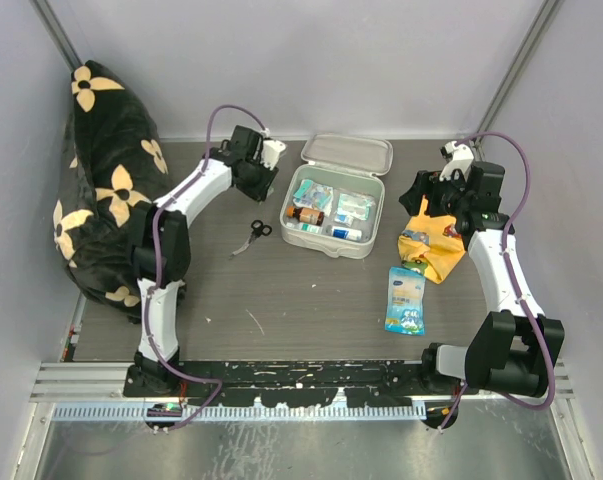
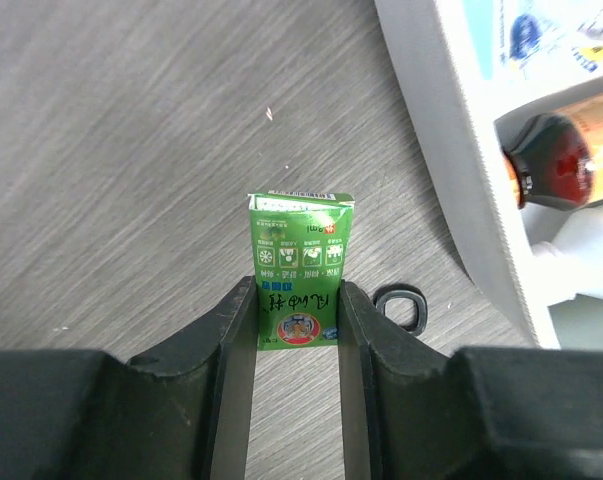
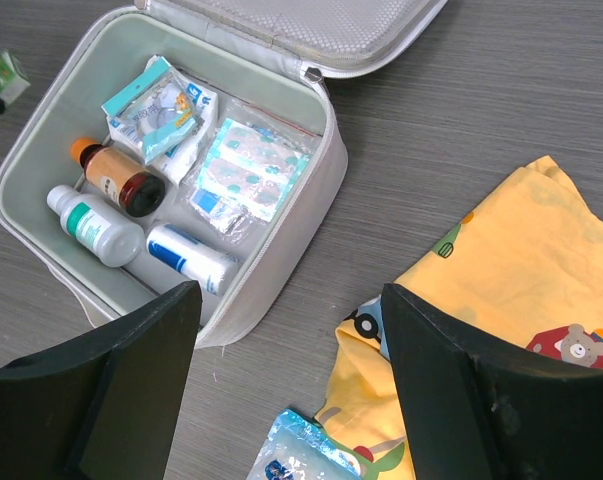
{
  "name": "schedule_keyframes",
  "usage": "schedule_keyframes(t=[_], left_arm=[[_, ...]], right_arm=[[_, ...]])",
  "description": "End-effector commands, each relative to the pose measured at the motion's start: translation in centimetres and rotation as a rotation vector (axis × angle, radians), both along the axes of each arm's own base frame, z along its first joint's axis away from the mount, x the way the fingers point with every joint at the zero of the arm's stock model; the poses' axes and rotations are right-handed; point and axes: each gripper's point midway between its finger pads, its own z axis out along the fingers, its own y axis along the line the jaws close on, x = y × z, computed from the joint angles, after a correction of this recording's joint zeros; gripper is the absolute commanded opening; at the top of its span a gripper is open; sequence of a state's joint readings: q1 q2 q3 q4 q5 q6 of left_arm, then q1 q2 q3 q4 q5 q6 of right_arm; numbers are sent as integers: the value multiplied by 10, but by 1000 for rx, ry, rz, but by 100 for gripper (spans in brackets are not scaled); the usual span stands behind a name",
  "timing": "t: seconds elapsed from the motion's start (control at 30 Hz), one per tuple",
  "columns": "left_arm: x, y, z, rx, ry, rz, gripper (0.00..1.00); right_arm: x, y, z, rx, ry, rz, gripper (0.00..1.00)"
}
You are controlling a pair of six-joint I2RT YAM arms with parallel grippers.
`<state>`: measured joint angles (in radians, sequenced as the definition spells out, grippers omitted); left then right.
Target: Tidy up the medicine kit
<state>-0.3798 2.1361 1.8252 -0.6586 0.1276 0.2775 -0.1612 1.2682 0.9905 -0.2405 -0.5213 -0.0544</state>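
The medicine kit [image 1: 333, 250] lies open at the table's middle back, its lid [image 1: 347, 153] folded away. Inside are a brown bottle [image 3: 121, 178], a white bottle [image 3: 91, 228], a white-and-blue tube [image 3: 191, 258] and clear packets [image 3: 251, 170]. My left gripper [image 1: 264, 160] hangs just left of the kit [image 2: 451, 150]. In the left wrist view the left gripper [image 2: 298, 300] is shut on a small green box [image 2: 299, 250], both fingers pressed to its sides. My right gripper [image 1: 421, 195] hovers open to the right of the kit; the right wrist view has the right gripper [image 3: 289, 300] over bare table between kit [image 3: 281, 250] and cloth.
Small scissors [image 1: 249, 237] lie left of the kit, a handle loop [image 2: 401, 305] beside my left finger. An orange-yellow printed cloth [image 1: 436, 245] and a blue-yellow packet [image 1: 406, 298] lie right of the kit. A black floral cushion [image 1: 106, 180] fills the left side.
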Motion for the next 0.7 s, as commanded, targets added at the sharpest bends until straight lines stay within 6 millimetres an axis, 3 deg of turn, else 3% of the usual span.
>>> schedule_keyframes(t=[0.0,0.3,0.67], left_arm=[[18,-15,81,-95,-193,-33,31],[-1,-65,118,-126,-279,-250,32],[-31,-143,112,-70,-312,-503,31]], right_arm=[[4,0,22,-12,-73,17,78],[5,0,21,-13,-70,15,79],[4,-2,22,-21,-75,6,79]])
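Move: The small green box is already gripped and lifted in the left hand, about 7 cm off the table. The medicine kit it is bound for has its middle some 15 cm to the right, 2 cm back and 4 cm lower. Inside, the blue packet lies about 11 cm right and 4 cm ahead of this hand, the amber bottle 9 cm right and 2 cm back; the scissors lie 7 cm back, 4 cm left. From the right hand the kit's middle is 15 cm left, 9 cm ahead, 16 cm below. The green box, still pinched between the left fingers, is carried up almost straight at first, then in a curve to the robot's right while rising on, about 12 cm across and 10 cm up in all with a slight draw back at the end. It goes over the kit's left wall, the wrist swinging some 20 degrees clockwise and the fingertips tilting up a little; the grip keeps its opening. ##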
